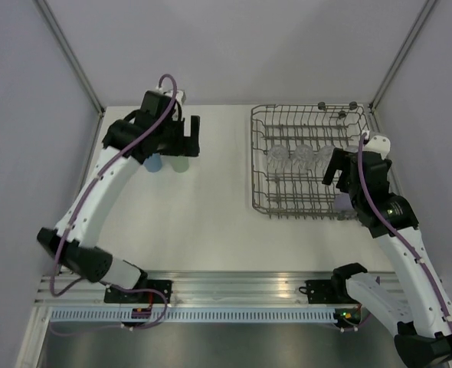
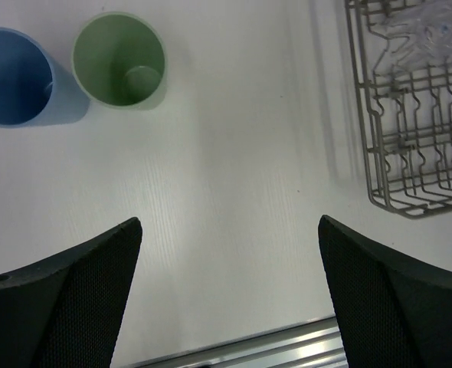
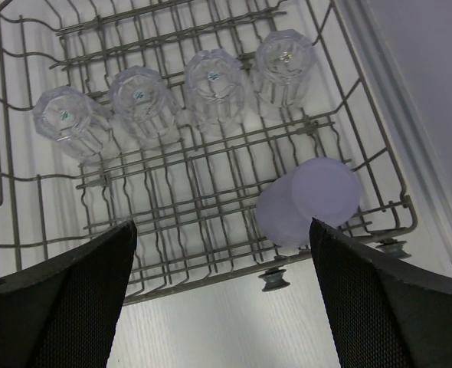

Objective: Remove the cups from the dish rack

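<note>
Two cups stand upright on the white table: a blue cup [image 2: 13, 77] and a pale green cup [image 2: 120, 61] side by side. My left gripper [image 2: 230, 222] hovers open just near of them, holding nothing; from above it [image 1: 194, 138] sits over the pair. The grey wire dish rack [image 3: 211, 272] holds a lilac cup [image 3: 309, 201] standing upside down in the near right corner. Several clear glasses [image 3: 214, 80] stand upside down in a row behind it. My right gripper [image 3: 221, 224] hangs open and empty above the rack's near edge, left of the lilac cup.
The rack [image 1: 260, 153] fills the table's back right, with small black wheels [image 3: 274, 280] on its near edge. An aluminium rail [image 1: 234, 287] runs along the table's front. Grey walls and slanted frame posts [image 1: 73, 57] close in the sides.
</note>
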You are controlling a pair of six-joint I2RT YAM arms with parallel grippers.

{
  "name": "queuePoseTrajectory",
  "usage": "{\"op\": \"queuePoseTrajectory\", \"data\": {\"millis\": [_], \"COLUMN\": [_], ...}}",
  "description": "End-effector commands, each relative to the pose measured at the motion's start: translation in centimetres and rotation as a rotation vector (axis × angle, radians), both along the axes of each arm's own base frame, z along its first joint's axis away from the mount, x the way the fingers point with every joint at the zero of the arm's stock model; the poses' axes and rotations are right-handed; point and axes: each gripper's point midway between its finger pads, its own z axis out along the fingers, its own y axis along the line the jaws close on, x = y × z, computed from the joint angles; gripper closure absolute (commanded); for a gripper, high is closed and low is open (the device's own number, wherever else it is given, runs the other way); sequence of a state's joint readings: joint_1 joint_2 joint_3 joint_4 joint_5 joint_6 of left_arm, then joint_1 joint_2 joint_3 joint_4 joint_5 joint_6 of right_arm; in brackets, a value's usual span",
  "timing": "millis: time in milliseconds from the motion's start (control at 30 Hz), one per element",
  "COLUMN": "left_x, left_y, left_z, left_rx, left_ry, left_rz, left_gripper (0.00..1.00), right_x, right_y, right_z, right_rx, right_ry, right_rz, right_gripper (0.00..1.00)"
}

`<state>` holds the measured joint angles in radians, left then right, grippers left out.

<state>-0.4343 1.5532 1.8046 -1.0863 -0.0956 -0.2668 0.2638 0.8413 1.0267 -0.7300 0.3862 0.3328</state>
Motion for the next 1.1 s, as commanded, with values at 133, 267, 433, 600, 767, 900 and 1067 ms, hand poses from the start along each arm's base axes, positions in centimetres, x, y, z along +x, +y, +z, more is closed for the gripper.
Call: {"op": "queuePoseTrajectory", "data": {"millis": [133, 267, 433, 600, 767, 900, 1067], "left_x": [-7.8, -10.8, -12.6, -13.2, -13.3, -13.6, -13.8], "left_y": [1.0, 3.1, 4.2, 5.0, 3.9, 3.2, 2.7], "left_z": [3.4, 1.3, -0.1, -2.1, -4.4, -4.3, -4.4], "left_rx": [-0.171, -0.190, -0.187, -0.194, -0.183, -0.205, -0.218], "left_ry": [-0.246, -0.280, -0.332, -0.349, -0.282, -0.276, -0.273], "left_rz": [0.028, 0.042, 0.012, 0.039, -0.017, -0.059, -0.088], "left_gripper": [0.00, 0.00, 0.00, 0.00, 0.00, 0.00, 0.00], "right_x": [-1.3, -1.2, -0.6, -0.2, 0.1, 0.7, 1.3], "right_y": [-5.5, -6.1, -6.5, -7.3, -8.6, -8.7, -8.9], "right_z": [-0.3, -2.0, -4.9, -7.6, -8.7, -9.4, -9.7], "right_rx": [-0.198, -0.223, -0.214, -0.157, -0.057, 0.033, 0.082], "right_ry": [0.030, 0.085, 0.148, 0.200, 0.194, 0.191, 0.188], "right_rz": [-0.263, -0.319, -0.367, -0.412, -0.440, -0.419, -0.395], "right_gripper": [0.02, 0.02, 0.02, 0.02, 0.02, 0.02, 0.02]}}
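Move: The purple cup, tilted in the rack's near right corner, lies about 9 cm to the right of the right hand, some 3 cm ahead and roughly 18 cm below. The nearest clear glass stands about 14 cm farther out than that cup and 2 cm to its right; the next glass is 17 cm ahead of the hand and 3 cm to its right, at a similar depth. From the left hand the purple cup is about 54 cm right, 5 cm back and 20 cm lower. Sideways to its right first, then also down, the right hand goes about 10 cm each way towards the purple cup, turning some 25 degrees clockwise and tipping further down, fingers kept wide open above the cup. The left hand, empty and open, pulls back about 14 cm from the standing green and blue cups, then sinks a little as its wrist levels. ##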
